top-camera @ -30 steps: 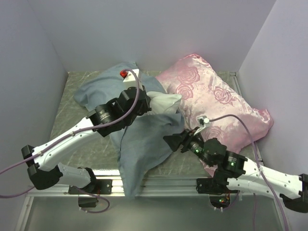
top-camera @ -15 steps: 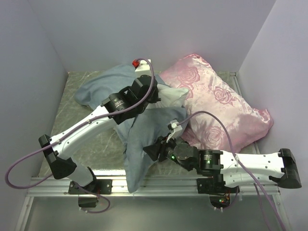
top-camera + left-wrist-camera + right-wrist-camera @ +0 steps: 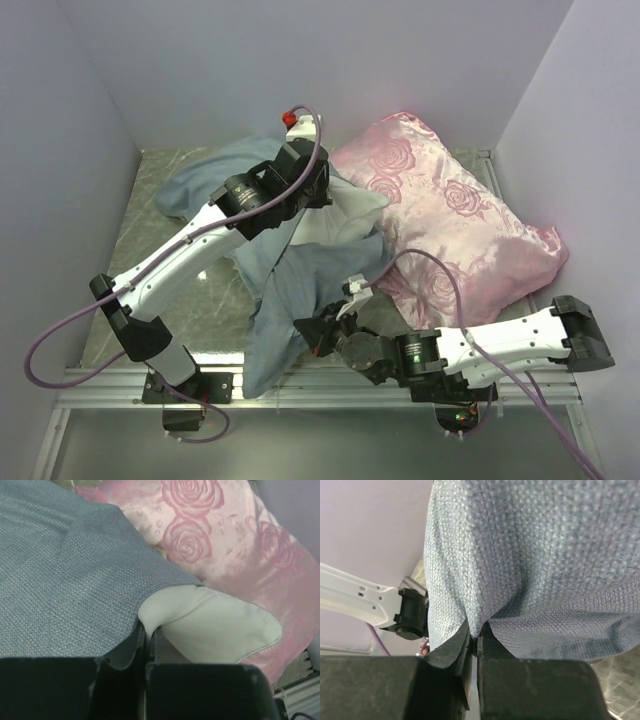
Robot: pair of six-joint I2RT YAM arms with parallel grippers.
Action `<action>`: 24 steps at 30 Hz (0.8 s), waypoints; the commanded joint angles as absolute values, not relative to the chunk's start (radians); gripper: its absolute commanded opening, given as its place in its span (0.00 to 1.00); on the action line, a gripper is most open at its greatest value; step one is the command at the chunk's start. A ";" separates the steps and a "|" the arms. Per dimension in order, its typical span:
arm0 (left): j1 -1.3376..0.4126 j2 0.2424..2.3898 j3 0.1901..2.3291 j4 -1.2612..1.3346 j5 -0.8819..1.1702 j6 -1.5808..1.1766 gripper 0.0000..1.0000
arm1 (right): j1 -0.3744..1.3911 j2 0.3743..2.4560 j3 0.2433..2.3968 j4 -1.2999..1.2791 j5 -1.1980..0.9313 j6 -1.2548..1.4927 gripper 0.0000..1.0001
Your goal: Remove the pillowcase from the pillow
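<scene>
The pillowcase (image 3: 300,280) shows its grey-blue inside and lies crumpled from the back left to the near edge. A white corner of the pillow (image 3: 215,625) pokes out of it beside the pink cushion. My left gripper (image 3: 147,630) is shut on that white corner, and in the top view the left gripper (image 3: 318,195) sits over the middle of the heap. My right gripper (image 3: 477,632) is shut on a fold of the pillowcase (image 3: 530,555); from above the right gripper (image 3: 310,332) is low at the near edge, holding the hanging cloth.
A pink satin rose-patterned cushion (image 3: 450,215) fills the back right, touching the pillow. White walls close in the left, back and right sides. A metal rail (image 3: 330,375) runs along the near edge, and bare marbled table (image 3: 140,230) shows at the left.
My right gripper has swung left toward the near edge and shut on the pillowcase. My left gripper has moved farther back, still holding the pillow corner.
</scene>
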State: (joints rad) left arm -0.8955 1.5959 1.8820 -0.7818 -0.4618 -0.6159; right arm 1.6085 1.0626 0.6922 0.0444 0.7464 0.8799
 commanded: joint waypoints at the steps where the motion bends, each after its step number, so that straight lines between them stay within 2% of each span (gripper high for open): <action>1: -0.838 1.589 2.031 -0.482 -0.502 -0.606 0.00 | 1.720 1.163 0.681 -0.003 0.629 0.942 0.05; 7: -0.813 1.609 2.065 -0.486 -0.477 -0.603 0.00 | 1.753 1.276 0.718 0.015 0.610 0.954 0.15; 11: -0.813 1.594 2.034 -0.469 -0.472 -0.607 0.00 | 1.755 1.255 0.715 -0.015 0.649 0.968 0.26; 13: -0.813 1.585 2.029 -0.466 -0.471 -0.609 0.00 | 1.755 1.229 0.700 -0.023 0.678 0.982 0.29; 15: -0.813 1.580 2.031 -0.463 -0.468 -0.607 0.00 | 1.755 1.218 0.690 -0.025 0.692 0.995 0.30; 18: -0.813 1.582 2.042 -0.468 -0.465 -0.606 0.00 | 1.755 1.206 0.675 -0.034 0.722 1.017 0.23; 20: -0.813 1.578 2.042 -0.469 -0.466 -0.604 0.00 | 1.755 1.168 0.661 -0.024 0.745 1.006 0.32; 21: -0.813 1.578 2.042 -0.471 -0.468 -0.604 0.00 | 1.755 1.151 0.658 -0.034 0.762 1.006 0.47; 24: -0.813 1.577 2.042 -0.469 -0.462 -0.606 0.00 | 1.755 1.060 0.653 -0.101 0.840 1.023 0.66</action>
State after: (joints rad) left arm -0.8062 1.6444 1.9606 -0.6479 -0.4534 -0.6052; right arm 1.7561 1.1446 0.6571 -0.0586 0.7174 0.9962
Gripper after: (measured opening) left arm 0.044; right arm 0.620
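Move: The left hand already pinches the white pillow where it emerges from the blue pillowcase. The bare pillow bulges about 6 cm to its right, 2 cm back and 8 below, and the pink pillow's middle lies some 30 cm right, 7 farther out and 28 below. The right hand grips the pillowcase; from it the front rail is roughly 8 cm back, straight in line and 21 below, and the pillowcase's tail some 10 cm left, 5 back and 14 below. Back and down towards the front rail, about 7 cm each way and slightly left at first, the right hand pulls the pillowcase, then its fingers open and come free of the cloth as it eases a little right and up. The left hand keeps its pinch, dips about 2 cm, then springs forward and up to end some 5 cm farther out and 4 higher, its fingers tipping up slightly. ##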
